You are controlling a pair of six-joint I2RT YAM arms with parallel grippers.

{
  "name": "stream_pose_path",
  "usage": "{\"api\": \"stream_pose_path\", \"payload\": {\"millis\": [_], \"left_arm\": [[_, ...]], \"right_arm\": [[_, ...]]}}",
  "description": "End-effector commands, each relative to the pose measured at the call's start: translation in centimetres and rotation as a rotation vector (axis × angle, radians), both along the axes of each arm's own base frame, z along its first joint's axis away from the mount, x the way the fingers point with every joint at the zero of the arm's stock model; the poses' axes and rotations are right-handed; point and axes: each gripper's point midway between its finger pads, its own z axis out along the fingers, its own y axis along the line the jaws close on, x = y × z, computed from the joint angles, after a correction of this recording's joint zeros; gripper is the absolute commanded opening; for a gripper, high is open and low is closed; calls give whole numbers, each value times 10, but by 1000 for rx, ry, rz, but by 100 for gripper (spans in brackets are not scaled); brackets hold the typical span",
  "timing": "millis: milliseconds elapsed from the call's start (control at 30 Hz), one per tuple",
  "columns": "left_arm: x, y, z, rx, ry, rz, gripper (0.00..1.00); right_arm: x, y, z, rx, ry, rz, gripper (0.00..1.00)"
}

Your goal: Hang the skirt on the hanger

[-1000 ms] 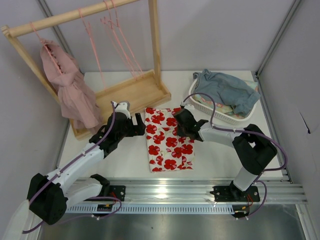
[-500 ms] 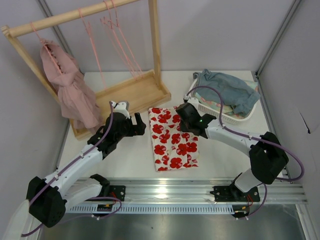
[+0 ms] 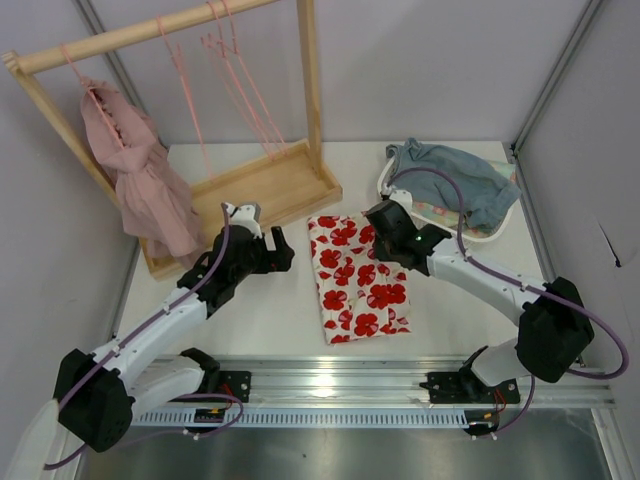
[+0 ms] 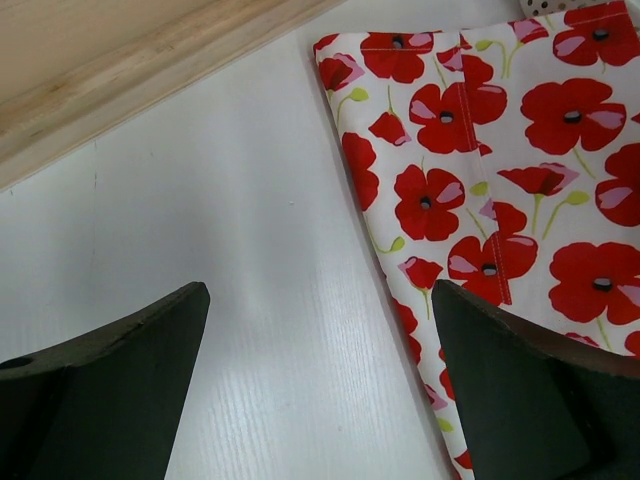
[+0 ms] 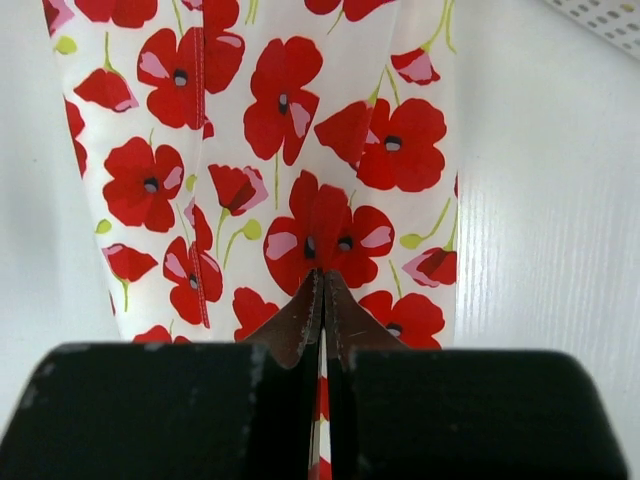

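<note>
The skirt (image 3: pixel 365 275), white with red flowers, lies flat on the table between the two arms, also in the left wrist view (image 4: pixel 480 150) and the right wrist view (image 5: pixel 280 120). My right gripper (image 3: pixel 385 225) is over its far half, shut on a pinch of the cloth, which puckers at the fingertips (image 5: pixel 323 275). My left gripper (image 3: pixel 278 252) hovers open just left of the skirt, bare table between its fingers (image 4: pixel 320 300). Thin pink hangers (image 3: pixel 180 70) dangle from the wooden rail (image 3: pixel 140 30) at the back left.
The rack's wooden base tray (image 3: pixel 265 185) sits behind the left gripper, its edge close in the left wrist view (image 4: pixel 150 60). A dusty-pink garment (image 3: pixel 140 170) hangs at the rack's left end. A white basket (image 3: pixel 498 230) with blue-grey cloth (image 3: pixel 455 180) stands back right.
My right gripper has dragged the skirt to the right and turned it slightly, its near end now further right. The left gripper has barely moved and stays open.
</note>
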Motion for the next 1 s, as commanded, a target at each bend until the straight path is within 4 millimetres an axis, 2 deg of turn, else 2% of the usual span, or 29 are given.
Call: {"api": "stream_pose_path", "payload": {"millis": [0,167,200,233,400,533,700,767,800,833,933,967], "left_arm": [[2,-5,-1,-32,-5,-14,99],[0,-4,0,-30,-11,-15,99],[3,-5,8,-38,-28,-14,99],[0,-3,1,-30,-15,-12,99],[1,-5,-1,-30,-9,-19,99],[1,-7,-4,-29,-1,-27,99],[3,-10,-7,-28,8,-41,99],[3,-13,-8,-30,11,-52,99],[4,-15,-7,-34,11,-58,99],[3,-16,-7,-40,13,-65,99],[8,-25,-5,-67,10,-79,99],[10,-28,-5,-74,6,-82,99]], "right_arm": [[10,-1,36,6,-74,24,0],[21,-19,38,-30,-66,8,0],[22,-22,37,-32,-62,3,0],[22,-26,37,-38,-59,5,0],[24,-42,36,-56,-54,-4,0],[26,-52,24,-58,-33,-7,0],[21,-59,-11,-77,54,-1,0],[18,-59,-20,-92,87,8,8],[16,-60,-25,-102,111,10,16],[15,-60,-26,-105,119,14,37],[6,-60,-23,-108,127,24,69],[5,-60,-18,-107,119,19,73]]}}
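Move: The skirt lies folded on the table below the right hand, still pinched by its shut fingers. Its middle is about 5 cm back and 3 cm left of that hand, some 8 cm down. The laundry basket's middle is roughly 13 cm ahead and 15 cm to the right. From the left hand, the skirt's middle is some 15 cm to the right, 4 cm back and 9 cm down. Still pinching the skirt, the right hand pulls to the right by about 6 cm, with a slight lift and 2–3 cm of forward travel. It then turns down and a little back, sinking some 4 cm, and its fingers spread late to let the cloth go above the skirt's right edge. The open left hand sinks about 2 cm. ##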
